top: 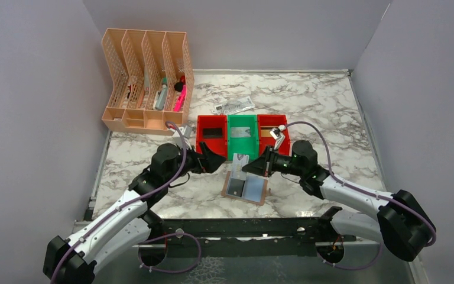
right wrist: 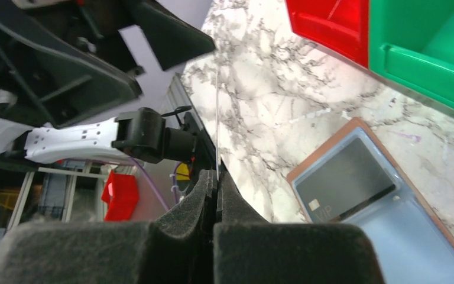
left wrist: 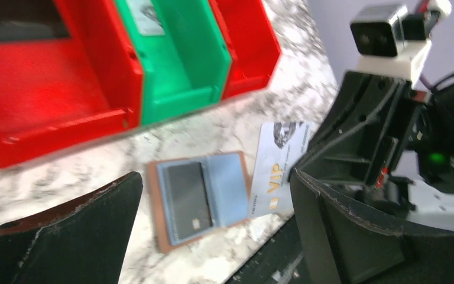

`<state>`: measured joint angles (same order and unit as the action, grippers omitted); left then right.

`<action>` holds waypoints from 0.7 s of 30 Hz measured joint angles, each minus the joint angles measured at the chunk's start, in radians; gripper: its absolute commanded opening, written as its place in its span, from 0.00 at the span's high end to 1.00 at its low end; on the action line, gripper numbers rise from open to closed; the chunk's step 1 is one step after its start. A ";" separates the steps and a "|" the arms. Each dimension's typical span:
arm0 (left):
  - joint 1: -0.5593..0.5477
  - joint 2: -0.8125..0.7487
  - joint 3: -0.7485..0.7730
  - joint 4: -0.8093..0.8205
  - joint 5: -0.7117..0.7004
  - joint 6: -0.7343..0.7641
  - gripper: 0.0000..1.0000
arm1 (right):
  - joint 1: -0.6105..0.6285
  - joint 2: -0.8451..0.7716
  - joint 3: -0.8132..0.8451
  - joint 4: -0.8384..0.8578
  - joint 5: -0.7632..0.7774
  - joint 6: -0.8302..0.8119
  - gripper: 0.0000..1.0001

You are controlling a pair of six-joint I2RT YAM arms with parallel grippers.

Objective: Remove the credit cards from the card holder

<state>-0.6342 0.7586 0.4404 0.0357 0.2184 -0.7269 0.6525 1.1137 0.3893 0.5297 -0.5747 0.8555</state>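
The tan card holder (top: 259,194) lies open on the marble table between the two arms, pale blue panels up. A dark credit card (left wrist: 186,195) sits in one panel; it also shows in the right wrist view as the dark credit card (right wrist: 343,177). My right gripper (right wrist: 216,177) is shut on a silver VIP credit card (left wrist: 278,171), held on edge above the holder's far side. My left gripper (left wrist: 214,177) stands open wide just left of that card, with nothing between its fingers (left wrist: 71,236).
Three bins stand side by side just beyond the holder: red bin (top: 211,142), green bin (top: 242,148), red bin (top: 270,121), each with something flat inside. A crumpled paper note (top: 234,106) lies behind them. A peach file organiser (top: 148,80) stands at the back left.
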 measured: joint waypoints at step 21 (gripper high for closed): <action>0.000 -0.119 0.222 -0.455 -0.555 0.372 0.01 | 0.000 -0.048 0.132 -0.326 0.213 -0.192 0.99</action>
<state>-0.6342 0.6392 0.6624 -0.4191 -0.3370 -0.3553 0.6525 1.0660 0.5217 0.2039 -0.3614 0.6632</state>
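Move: The right hand already pinches the VIP card, with the green bin roughly 16 cm straight ahead and 13 cm below. The left red bin stands some 12 cm left of the green one, and the right red bin 12 cm right of it. The card holder lies about 3 cm back from the right hand and 15 cm below. From the open left hand the green bin is about 14 cm ahead, 8 cm right, 14 cm lower. Right hand carries VIP card about 4 cm forward towards green bin while open left hand withdraws 11 cm left. ##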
